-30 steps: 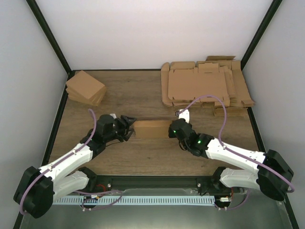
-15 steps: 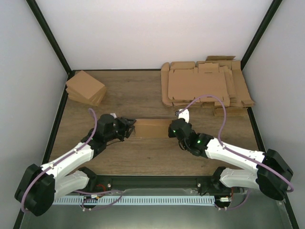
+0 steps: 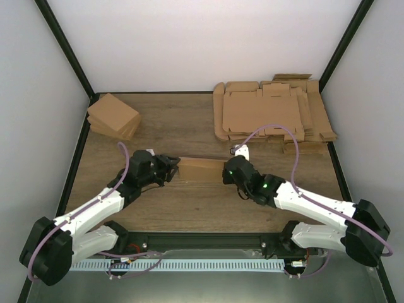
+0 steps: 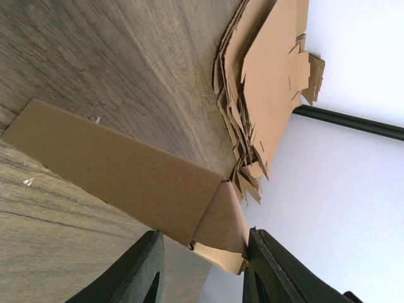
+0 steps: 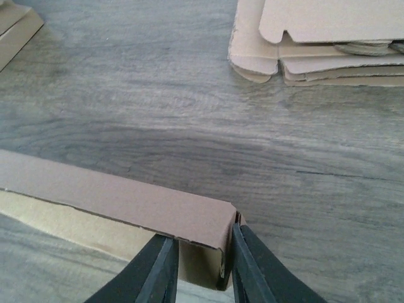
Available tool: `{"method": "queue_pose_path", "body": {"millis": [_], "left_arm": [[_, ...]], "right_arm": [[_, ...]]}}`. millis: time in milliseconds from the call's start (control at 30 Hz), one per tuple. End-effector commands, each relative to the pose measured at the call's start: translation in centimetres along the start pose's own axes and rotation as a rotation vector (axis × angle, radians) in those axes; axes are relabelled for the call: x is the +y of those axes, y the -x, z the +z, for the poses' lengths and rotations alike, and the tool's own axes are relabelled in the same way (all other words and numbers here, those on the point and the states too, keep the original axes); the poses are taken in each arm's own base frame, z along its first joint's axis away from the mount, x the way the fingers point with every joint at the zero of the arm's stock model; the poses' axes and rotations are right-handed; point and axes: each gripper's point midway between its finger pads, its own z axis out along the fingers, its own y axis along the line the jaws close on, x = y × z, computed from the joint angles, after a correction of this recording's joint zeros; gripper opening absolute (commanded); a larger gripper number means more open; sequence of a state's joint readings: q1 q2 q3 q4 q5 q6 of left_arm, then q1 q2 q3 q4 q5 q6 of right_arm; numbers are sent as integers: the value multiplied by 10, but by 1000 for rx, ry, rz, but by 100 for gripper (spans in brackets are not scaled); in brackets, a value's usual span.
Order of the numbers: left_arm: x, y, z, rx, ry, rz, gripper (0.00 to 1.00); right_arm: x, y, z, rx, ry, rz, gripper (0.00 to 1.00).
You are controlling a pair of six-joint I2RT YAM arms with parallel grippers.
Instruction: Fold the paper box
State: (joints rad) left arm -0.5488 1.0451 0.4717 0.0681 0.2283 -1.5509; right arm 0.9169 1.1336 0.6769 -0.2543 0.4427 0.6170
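Note:
The paper box (image 3: 201, 169) is a small plain brown carton held up above the wooden table between my two grippers. My left gripper (image 3: 172, 168) is at its left end. In the left wrist view that gripper (image 4: 202, 265) is part open around the box's (image 4: 120, 170) folded end flap, with both fingertips touching cardboard. My right gripper (image 3: 228, 172) is at the right end. In the right wrist view it (image 5: 201, 265) stands slightly open astride the box's (image 5: 126, 202) end wall. One finger (image 5: 249, 265) lies against the outside and the other is a little way off inside.
A thick stack of flat tabbed cardboard sheets (image 3: 271, 113) lies at the back right, and it also shows in the wrist views (image 4: 265, 82) (image 5: 315, 38). A pile of folded brown boxes (image 3: 113, 117) sits at the back left. Black frame posts border the table.
My left gripper has partly closed around the box's left end. My right gripper, shut on the right end wall before, has parted its jaws a little. The box has barely moved.

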Motion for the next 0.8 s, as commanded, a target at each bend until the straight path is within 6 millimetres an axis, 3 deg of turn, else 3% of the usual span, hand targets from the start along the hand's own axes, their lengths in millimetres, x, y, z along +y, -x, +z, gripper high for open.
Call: {"method": "queue_pose_path", "body": {"millis": [0,200,433,467,667,767], "left_arm": [[12,7,0,-37,65,9,39],[13,7,0,-39,72,12,39],[13,8,0,-41,77,15,39],[14,8,0,-42,79,15,39],[13,8,0,-42,79,14,39],[13,8,0,-42,79,14,39]], "right_arm": [[-15,-43,-9,195,-30,-79,28],[-8,-39,-20,208,19,-96,37],[0,-38,-34,237,83,-115,57],[0,-35,-37,234,87,-111,63],[7,-16,-51,208,115,-87,73],[10,-7,-58,198,119,-62,83]]}}
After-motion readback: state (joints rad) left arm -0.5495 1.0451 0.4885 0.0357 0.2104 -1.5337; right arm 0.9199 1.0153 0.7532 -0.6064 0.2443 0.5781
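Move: The box lies crosswise between the hands. Its right end is at the right fingers, with the box's middle about 8 cm to that hand's left, roughly level front to back and some 3 cm below. The flat cardboard pile lies about 18 cm ahead of the right hand, 11 cm to its right and 10 cm lower. From the left hand, the box's middle is about 8 cm right and 3 cm below. Opening wide, the right hand backs about 5 cm away from the box's right end; the left keeps hold. ##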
